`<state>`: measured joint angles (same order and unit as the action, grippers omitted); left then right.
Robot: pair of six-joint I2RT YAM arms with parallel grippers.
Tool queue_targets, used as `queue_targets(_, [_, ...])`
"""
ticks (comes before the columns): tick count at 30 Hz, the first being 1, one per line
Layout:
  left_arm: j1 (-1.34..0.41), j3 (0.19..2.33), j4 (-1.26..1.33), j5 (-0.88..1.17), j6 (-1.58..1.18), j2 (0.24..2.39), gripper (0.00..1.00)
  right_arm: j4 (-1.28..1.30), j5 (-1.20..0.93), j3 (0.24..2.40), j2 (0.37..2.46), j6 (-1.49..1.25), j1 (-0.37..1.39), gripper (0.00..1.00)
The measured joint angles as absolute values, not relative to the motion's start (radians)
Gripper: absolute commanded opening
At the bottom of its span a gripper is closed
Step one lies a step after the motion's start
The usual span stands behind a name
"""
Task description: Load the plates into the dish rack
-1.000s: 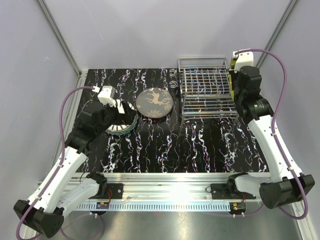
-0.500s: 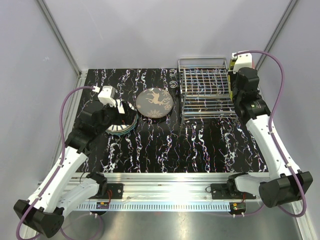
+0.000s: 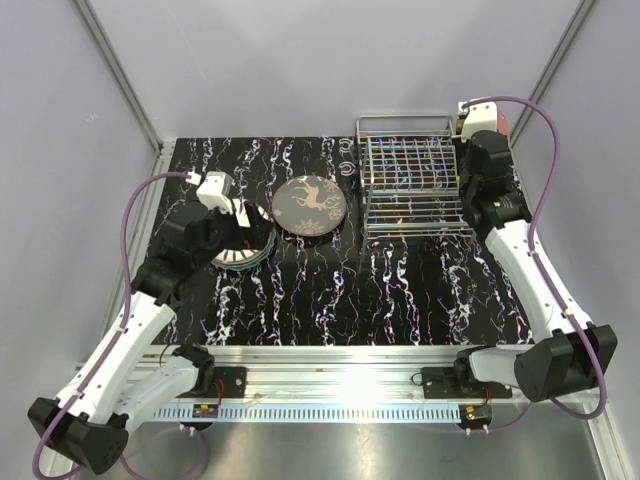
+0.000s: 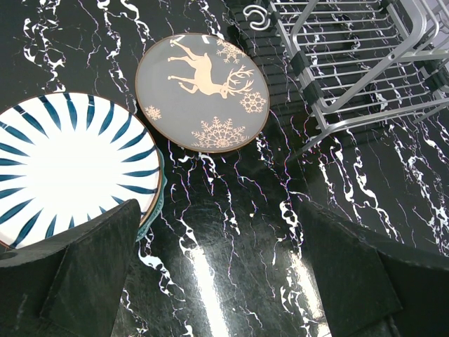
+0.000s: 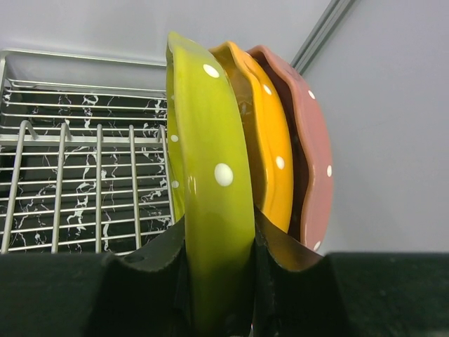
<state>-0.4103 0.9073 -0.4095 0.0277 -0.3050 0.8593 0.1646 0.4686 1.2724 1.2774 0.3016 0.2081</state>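
In the right wrist view, my right gripper (image 5: 219, 242) is shut on the rim of an upright yellow-green dotted plate (image 5: 207, 161). An orange plate (image 5: 270, 154) and a pink plate (image 5: 312, 161) stand on edge close behind it. The dish rack (image 5: 77, 175) (image 3: 412, 185) lies to their left. My left gripper (image 4: 217, 260) (image 3: 240, 225) hangs open and empty beside a blue-striped white plate (image 4: 66, 165), which lies on a teal plate (image 4: 160, 196). A grey plate with a deer motif (image 4: 202, 93) (image 3: 311, 206) lies flat between that stack and the rack.
Black marbled tabletop (image 3: 350, 290) with metal frame posts at its far corners. Grey walls close in on the left, back and right. The right arm (image 3: 520, 260) runs along the rack's right side. Two small metal hooks (image 4: 256, 14) lie by the rack's far-left corner.
My right wrist has shifted slightly toward the back left, still holding the yellow-green plate. The left arm has not moved.
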Motion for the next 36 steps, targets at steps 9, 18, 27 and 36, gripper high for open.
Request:
queue_targets(9, [-0.410,0.907,-0.410,0.028,-0.304,0.866,0.99,0.094,0.468,1.239,1.295,0.313,0.206,0.22])
queue_targets(18, [-0.410,0.907,-0.410,0.028,-0.302,0.873,0.99,0.019,0.469,1.229,1.318,0.313,0.204,0.46])
queue_targets(27, [-0.410,0.907,-0.410,0.027,-0.302,0.873,0.99,-0.086,0.449,1.230,1.320,0.307,0.205,0.53])
queue_targets(36, [-0.410,0.907,-0.410,0.028,-0.302,0.873,0.99,-0.084,0.441,1.234,1.320,0.303,0.205,0.57])
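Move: The right hand already pinches the green plate by its top rim, at its slot near the rack's right end; the plate's middle lies about 5 cm ahead and 7 cm below. To the hand's right, about 4 cm ahead and 6 cm lower, stand the orange plate some 4 cm over and the pink plate some 8 cm over. From the left hand the green plate is roughly 19 cm ahead, 47 cm right and about level. Still gripping the green plate's rim, the right hand pushes it a little over 1 cm forward and 1 cm down into the rack beside the orange plate. Its fingers then open part-way and let go, while the hand rises about 3 cm, tips up some 10 degrees and edges another centimetre forward, the fingers staying astride the rim. ##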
